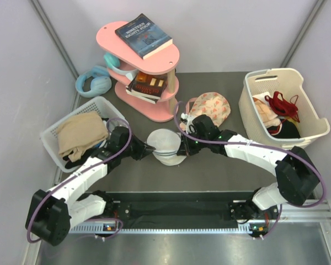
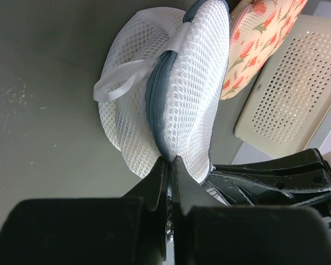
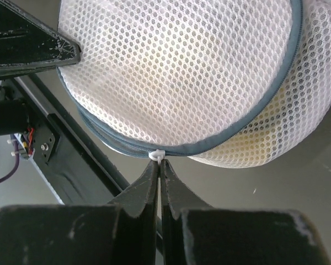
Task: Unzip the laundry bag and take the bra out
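The round white mesh laundry bag [image 1: 165, 144] stands on edge at the table's middle, between my two grippers. Its grey zip runs closed around the rim [image 3: 248, 118]. My left gripper [image 1: 150, 149] comes from the left and is shut on the bag's grey zip seam [image 2: 170, 160]. From the right, my right gripper [image 1: 181, 149] is shut on the small white zip pull [image 3: 157, 155] at the bag's lower rim [image 3: 160, 162]. The bra shows only as a faint yellow tint through the mesh [image 3: 276, 146]. A white fabric loop [image 2: 121, 80] hangs off the bag.
A peach floral fabric piece [image 1: 209, 107] lies just behind the bag. One white basket [image 1: 311, 118] holding a red garment stands at the right. Another [image 1: 51, 144] with beige cloth is at the left. Behind are a pink shelf [image 1: 160, 107] with books and blue headphones [image 1: 94, 83].
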`<state>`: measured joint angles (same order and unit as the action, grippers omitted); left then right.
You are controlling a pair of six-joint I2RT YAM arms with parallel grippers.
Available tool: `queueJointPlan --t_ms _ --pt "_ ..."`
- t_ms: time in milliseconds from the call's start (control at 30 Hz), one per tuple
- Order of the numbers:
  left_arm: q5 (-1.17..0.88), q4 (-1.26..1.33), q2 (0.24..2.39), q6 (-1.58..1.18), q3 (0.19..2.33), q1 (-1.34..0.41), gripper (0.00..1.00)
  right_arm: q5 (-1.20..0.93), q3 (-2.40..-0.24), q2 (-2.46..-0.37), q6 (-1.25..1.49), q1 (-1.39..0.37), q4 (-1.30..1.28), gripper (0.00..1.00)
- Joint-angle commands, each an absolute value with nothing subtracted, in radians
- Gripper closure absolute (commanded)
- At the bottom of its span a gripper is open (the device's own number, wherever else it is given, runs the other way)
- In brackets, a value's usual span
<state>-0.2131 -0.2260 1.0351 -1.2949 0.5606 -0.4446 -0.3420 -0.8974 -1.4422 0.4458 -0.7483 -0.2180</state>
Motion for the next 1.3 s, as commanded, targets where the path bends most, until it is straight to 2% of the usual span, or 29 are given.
queueJointPlan --t_ms 0,467,533,567,700,800,900,1000,1267 --pt "-0.229 -0.227 1.081 -1.214 0.633 -0.442 1.00 -0.325 -0.917 -1.416 0.414 -0.738 -0.210 1.00" --pt "-0.308 -0.261 1.454 -0.893 1.029 -0.443 1.00 -0.345 -0.986 -1.451 0.373 -0.828 -0.252 1.00" --pt "-0.310 -0.279 1.453 -0.887 1.035 -0.443 0.87 -0.365 -0.985 -1.468 0.405 -0.838 -0.209 1.00" --pt "-0.295 -0.290 1.447 -0.888 1.028 -0.442 0.72 -0.371 -0.986 -1.476 0.414 -0.839 -0.196 1.00" --pt "-0.239 -0.415 1.349 -0.894 0.989 -0.442 0.35 -0.374 -1.011 -1.508 0.413 -0.841 -0.198 1.00" --pt "-0.190 -0.481 1.263 -0.905 0.959 -0.442 0.23 -0.383 -1.026 -1.531 0.416 -0.841 -0.193 1.00" --pt "-0.150 -0.557 1.177 -0.926 0.939 -0.442 0.17 -0.396 -1.040 -1.552 0.419 -0.842 -0.190 1.00" --pt "-0.149 -0.604 1.103 -0.981 0.902 -0.442 0.16 -0.397 -1.045 -1.560 0.419 -0.847 -0.189 1.00" --pt "-0.215 -0.479 1.042 -1.081 0.718 -0.445 0.16 -0.405 -1.049 -1.565 0.419 -0.862 -0.186 1.00"
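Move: The left hand pinches the laundry bag's zip edge, the bag's middle about 5 cm to its right, 1 cm ahead and 3 cm lower. The shelf's bottom board is roughly 19 cm ahead and 3 cm left of this hand; the floral pouch, some 15 cm ahead and 23 cm right. The right hand holds the white tab on the zip edge, the bag's middle 6 cm left, 2 cm ahead and slightly below. Left sweeps 9 cm forward-right, opens, releases the bag, returns back-left; right keeps the tab, ending 4 cm left. ##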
